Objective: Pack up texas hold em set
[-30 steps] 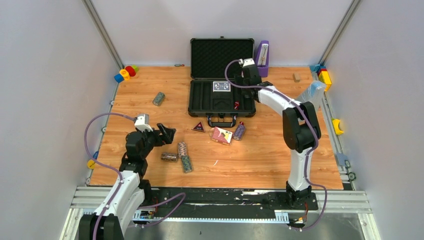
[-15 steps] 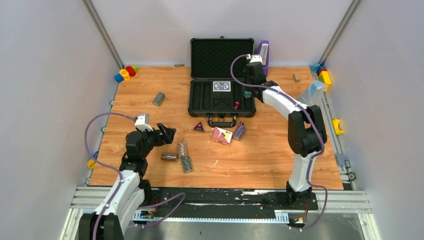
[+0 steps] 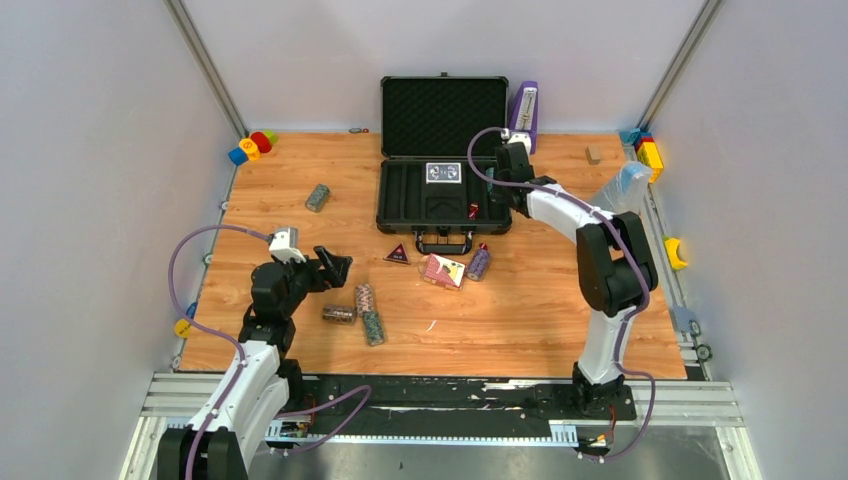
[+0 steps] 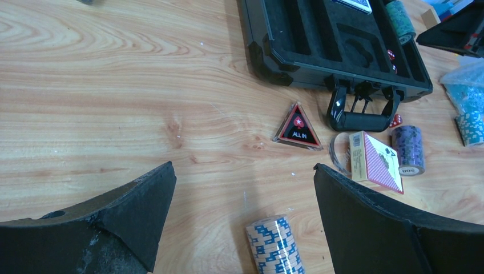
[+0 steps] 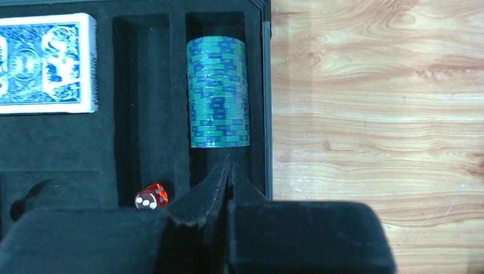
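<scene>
The black case (image 3: 400, 205) lies open at the back, lid upright. A blue card deck (image 5: 45, 63), a red die (image 5: 151, 196) and a green chip roll (image 5: 218, 91) rest in its foam slots. My right gripper (image 5: 229, 162) is shut and empty, its tips just short of the green roll's near end. My left gripper (image 4: 244, 166) hangs open over the table, with a blue-and-white chip roll (image 4: 275, 244) below the gap. Ahead lie the dark red triangle (image 4: 298, 125), a red-backed card deck (image 4: 376, 161) and a purple chip roll (image 4: 408, 149).
Two more chip rolls (image 3: 338, 313) (image 3: 373, 328) lie near the left gripper and another (image 3: 318, 197) at far left. A purple metronome (image 3: 524, 115) stands beside the lid. Toy blocks (image 3: 252, 147) sit in the back corners. A clear plastic bag (image 3: 622, 185) lies right of the case.
The right gripper's jaws have gone from partly open to shut, and its wrist has shifted slightly toward the front along the case's right side. The left arm has not moved.
</scene>
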`<state>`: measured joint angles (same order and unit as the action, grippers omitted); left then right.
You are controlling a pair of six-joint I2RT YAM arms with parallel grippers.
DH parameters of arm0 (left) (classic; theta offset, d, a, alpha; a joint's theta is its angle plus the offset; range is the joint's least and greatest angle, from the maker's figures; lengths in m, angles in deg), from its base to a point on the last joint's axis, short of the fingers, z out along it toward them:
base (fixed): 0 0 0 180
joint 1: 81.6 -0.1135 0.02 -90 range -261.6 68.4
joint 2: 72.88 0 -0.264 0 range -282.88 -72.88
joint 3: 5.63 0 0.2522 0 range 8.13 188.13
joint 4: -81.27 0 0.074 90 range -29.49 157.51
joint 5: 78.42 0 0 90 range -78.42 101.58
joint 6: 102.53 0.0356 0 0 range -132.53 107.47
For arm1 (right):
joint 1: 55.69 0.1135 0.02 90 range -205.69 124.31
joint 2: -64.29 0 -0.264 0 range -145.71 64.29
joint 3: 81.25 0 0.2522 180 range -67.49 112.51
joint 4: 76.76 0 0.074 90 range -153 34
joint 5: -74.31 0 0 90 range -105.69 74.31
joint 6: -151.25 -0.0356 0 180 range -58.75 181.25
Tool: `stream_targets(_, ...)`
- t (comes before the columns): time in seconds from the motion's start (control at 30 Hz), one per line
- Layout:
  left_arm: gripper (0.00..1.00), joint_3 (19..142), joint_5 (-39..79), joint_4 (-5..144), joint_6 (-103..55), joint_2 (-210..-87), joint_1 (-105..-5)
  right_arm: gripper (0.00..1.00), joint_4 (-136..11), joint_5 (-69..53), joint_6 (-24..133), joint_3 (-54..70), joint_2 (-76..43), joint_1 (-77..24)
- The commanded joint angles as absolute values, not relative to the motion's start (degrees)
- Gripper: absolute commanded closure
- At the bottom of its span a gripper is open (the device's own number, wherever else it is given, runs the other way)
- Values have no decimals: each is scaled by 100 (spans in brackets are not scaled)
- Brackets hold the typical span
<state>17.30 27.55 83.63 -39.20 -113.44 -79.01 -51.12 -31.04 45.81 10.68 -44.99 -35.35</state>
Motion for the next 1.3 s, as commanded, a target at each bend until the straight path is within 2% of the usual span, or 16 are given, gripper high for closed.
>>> stream_targets(0.0,1,1951,2758,8570,-3942,-11295,-7923,100,-5337,-2966,4376,1306,-4782,-3654)
stream_targets(0.43,1,1971,2771,8632,-3942,-11422,-7924,100,-5014,-2454,4551,2682,-5668,-3875)
stream_targets(0.5,1,1969,2760,8632,-3941,-11420,-7923,96,-4965,-2271,4595,2624,-5565,-3876)
stream_targets(0.57,1,1970,2758,8636,-3942,-11427,-7923,81,-4998,-2104,4636,2458,-5367,-3876)
stream_targets(0.7,1,1965,2755,8642,-3942,-11444,-7929,66,-4995,-1792,4600,2004,-4749,-3860)
stream_targets(0.73,1,1969,2744,8641,-3942,-11443,-7926,59,-4978,-1734,4559,1870,-4561,-3854)
stream_targets(0.8,1,1965,2731,8649,-3938,-11454,-7927,36,-4870,-2124,4284,1608,-4176,-3788)
stream_targets(0.83,1,1971,2727,8645,-3931,-11454,-7926,8,-4697,-2489,4062,1528,-4011,-3745)
stream_targets(0.87,1,1981,2724,8638,-3926,-11456,-7924,1,-4513,-2703,3928,1487,-3876,-3726)
stream_targets(1.03,1,1980,2723,8577,-3924,-11398,-7927,0,-3578,-2710,3152,1099,-3119,-3728)
stream_targets(1.17,1,1949,2723,8615,-3941,-11367,-7929,0,-3842,-1709,2782,62,-2240,-3728)
stream_targets(1.27,1,1949,2754,8658,-3936,-11398,-7927,7,-3891,-1662,1881,-692,-1686,-3673)
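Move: The green chip stack lies in the case's far-right slot, its middle roughly 6 cm ahead of the shut right fingertips and 4 cm below, about in line sideways. The card deck is also 6 cm ahead but some 13 cm to the hand's left; a red die sits about 5 cm left and 1 cm back in the neighbouring slot. From the left hand, the stack is around 28 cm ahead, 33 cm to the right and 6 cm lower. The green chip stack is pushed from its near end by the right hand's shut fingertips, which dip about 3 cm into the slot and travel some 3.5 cm forward towards the slot's far end. The fingers then spread wide as the hand climbs and draws back some 12 cm, off the case's near right part, rolling its left side up nearly 20 degrees. ##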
